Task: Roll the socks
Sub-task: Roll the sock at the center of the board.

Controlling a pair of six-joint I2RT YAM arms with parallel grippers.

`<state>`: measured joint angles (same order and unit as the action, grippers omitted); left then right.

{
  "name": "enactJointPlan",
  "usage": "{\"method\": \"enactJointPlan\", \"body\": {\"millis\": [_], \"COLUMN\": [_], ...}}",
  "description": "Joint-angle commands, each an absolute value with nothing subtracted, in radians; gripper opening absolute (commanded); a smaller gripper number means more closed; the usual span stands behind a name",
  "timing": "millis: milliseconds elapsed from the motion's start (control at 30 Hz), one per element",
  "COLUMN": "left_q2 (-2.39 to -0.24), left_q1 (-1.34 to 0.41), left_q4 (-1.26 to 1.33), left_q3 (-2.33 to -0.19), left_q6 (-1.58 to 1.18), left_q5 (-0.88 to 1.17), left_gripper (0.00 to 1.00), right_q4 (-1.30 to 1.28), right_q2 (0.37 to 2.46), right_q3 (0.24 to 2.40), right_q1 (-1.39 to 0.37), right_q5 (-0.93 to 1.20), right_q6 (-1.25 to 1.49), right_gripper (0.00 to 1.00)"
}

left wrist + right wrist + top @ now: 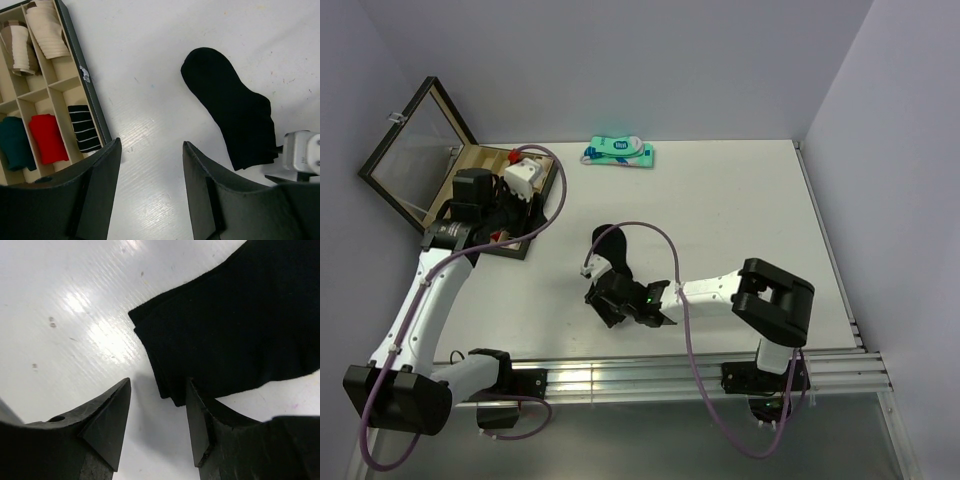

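Observation:
A black sock [611, 252] lies flat mid-table, toe toward the far side; it is also in the left wrist view [230, 110]. Up close, the sock [240, 320] shows stacked layers at its cuff edge. My right gripper [605, 292] is low at the cuff end and open [159, 382]. The cuff corner reaches into the gap beside the right finger [200, 420], with nothing gripped. My left gripper [523, 222] hangs open [151, 145] over bare table, between the sock box and the black sock, holding nothing.
A compartment box [92, 100] with its lid [415, 150] raised stands at the left. It holds cream [47, 30], red [47, 137], dark teal [15, 142] and striped [84, 127] rolled socks. A teal-and-white packaged pair [620, 152] lies at the far edge.

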<state>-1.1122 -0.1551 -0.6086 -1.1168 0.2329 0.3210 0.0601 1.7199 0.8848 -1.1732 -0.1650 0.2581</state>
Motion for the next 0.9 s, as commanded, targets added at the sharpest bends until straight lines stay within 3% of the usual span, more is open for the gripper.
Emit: {"method": "enactJointPlan", "body": {"millis": [0, 200, 433, 700, 867], "left_q2": [-1.115, -1.109, -1.095, -1.005, -0.973], "left_q1": [-0.16, -0.16, -0.16, -0.16, -0.161], "left_q4": [-0.601, -0.584, -0.545, -0.465, -0.479], "left_q3": [-1.141, -1.105, -0.99, -0.848, -0.799], "left_q6": [0.233, 0.261, 0.34, 0.461, 0.551], "left_q5": [0.353, 0.356, 0.385, 0.547, 0.644], "left_gripper": [0.57, 0.58, 0.57, 0.59, 0.59], "right_q4": [0.086, 0.083, 0.077, 0.032, -0.029], "right_q2": [1.773, 1.824, 1.807, 1.749, 1.747], "right_q3": [0.925, 0.933, 0.914, 0.913, 0.933], "right_q1": [-1.183, -1.184, -1.186, -1.14, -1.048], "right_q5": [-0.195, -0.25, -0.245, -0.054, 0.199], "right_q6": [0.216, 0.218, 0.23, 0.297, 0.356], "right_gripper": [0.54, 0.47, 0.23, 0.17, 0.15]}}
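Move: The black sock lies flat, with the near-right corner of its cuff almost between the right hand's open fingers, about 1 cm ahead and 2 cm below; its middle is some 11 cm ahead, 1 cm right and 2 cm down. From the left hand that middle is about 15 cm right, 1 cm back and 22 cm below. The box's middle lies roughly 16 cm ahead and 12 cm left of the left hand, the folded teal socks about 27 cm ahead and 17 cm right. The black sock's near cuff corner gets pinched by the right hand, which sinks 1 cm, eases nearly 2 cm forward over the cuff while its fingers close, then draws back about as far, still shut on the cloth, having drifted 1 cm left. The empty left hand comes down about 7 cm, back 4 and right 2 towards the sock, turning some 15 degrees clockwise, fingers staying half open. ##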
